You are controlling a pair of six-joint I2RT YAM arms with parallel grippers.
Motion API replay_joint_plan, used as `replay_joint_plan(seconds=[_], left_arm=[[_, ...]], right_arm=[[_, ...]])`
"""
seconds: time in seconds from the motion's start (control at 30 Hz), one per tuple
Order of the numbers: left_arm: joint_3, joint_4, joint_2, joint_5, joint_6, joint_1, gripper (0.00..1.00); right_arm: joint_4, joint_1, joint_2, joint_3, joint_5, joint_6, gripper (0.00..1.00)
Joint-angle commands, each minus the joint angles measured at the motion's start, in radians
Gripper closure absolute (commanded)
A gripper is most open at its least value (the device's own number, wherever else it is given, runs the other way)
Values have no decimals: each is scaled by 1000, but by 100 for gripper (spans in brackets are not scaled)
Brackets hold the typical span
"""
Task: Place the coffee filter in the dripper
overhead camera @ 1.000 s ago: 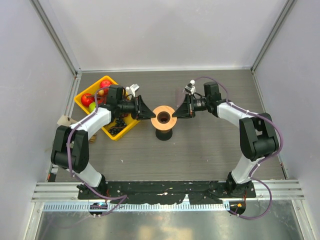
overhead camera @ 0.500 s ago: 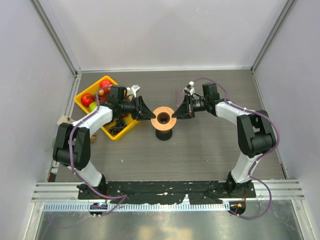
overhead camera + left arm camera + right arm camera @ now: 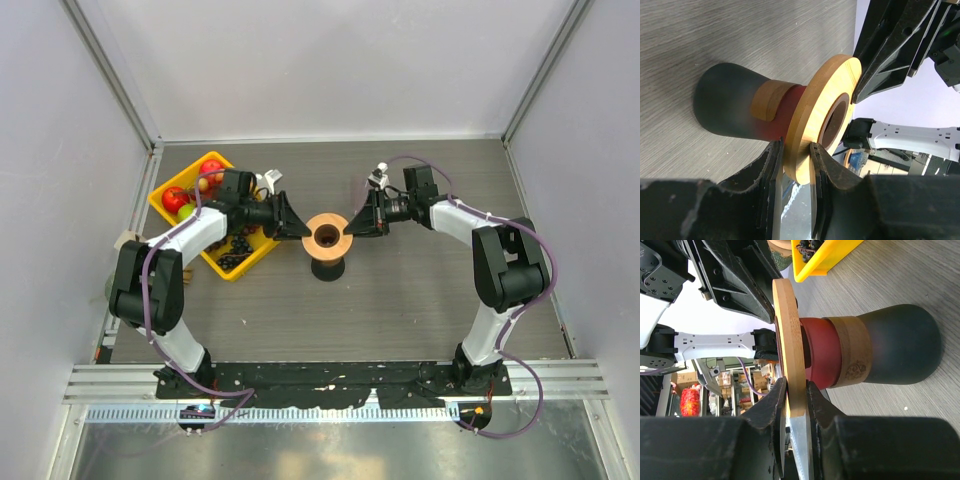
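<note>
The dripper [image 3: 328, 238] stands mid-table on a black pedestal, with a red cone and a light-wood ring collar [image 3: 826, 97] [image 3: 788, 335]. My left gripper [image 3: 303, 233] [image 3: 795, 148] is shut on the ring's left edge. From the opposite side, my right gripper [image 3: 350, 230] [image 3: 796, 386] is shut on the ring's right edge. A brown surface [image 3: 836, 119] lines the inside of the ring opening. I cannot tell whether it is the coffee filter.
A yellow tray [image 3: 222, 268] with red fruit and dark grapes sits just behind the left gripper, and its corner shows in the right wrist view [image 3: 826, 260]. A tan bundle [image 3: 128, 240] lies by the left wall. Walls enclose the table on three sides.
Both grippers stay on the ring and the dripper has not moved. The elbows of both arms have shifted slightly.
</note>
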Motion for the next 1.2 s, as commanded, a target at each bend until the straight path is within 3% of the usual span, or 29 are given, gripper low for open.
replay_joint_plan(seconds=[0.0, 0.13, 0.37, 0.63, 0.8, 1.0, 1.17], left_arm=[[50, -14, -10, 8, 19, 8, 70], [52, -10, -9, 11, 13, 8, 69], [52, -16, -12, 11, 19, 8, 63], [53, -33, -16, 14, 36, 8, 53], [46, -30, -25, 26, 34, 14, 48], [26, 2, -44, 49, 25, 30, 44], [19, 28, -62, 63, 17, 37, 41]], right_arm=[[-58, -15, 15, 16, 115, -66, 81], [-77, -17, 14, 28, 124, -80, 79], [-113, -18, 26, 53, 147, -103, 60], [-133, -26, 20, 67, 141, -126, 55], [-136, -24, -2, 71, 123, -134, 41], [-143, -23, -22, 82, 104, -146, 39], [-144, -24, -32, 105, 78, -157, 31]])
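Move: Each hand still grips an opposite rim of the wooden dripper; its middle is about 4 cm right and 1 cm back of the left hand, and some 5 cm left and 1 cm back of the right. The carafe stands under it, its middle roughly 7 cm below both hands. The coffee filter lies about 16 cm ahead, 3 cm right and 13 cm below the right hand; the fruit basket is some 19 cm left, 11 cm ahead and 12 cm below the left. Both grips on the dripper's rim end over the carafe as the fingers open. The right hand opens widely, sinks about 2 cm, slips a little over 1 cm right and as much forward, and tips its fingers down some 5 degrees; the left, opening less far, stays nearly in place and eases up and left by under 1 cm. ##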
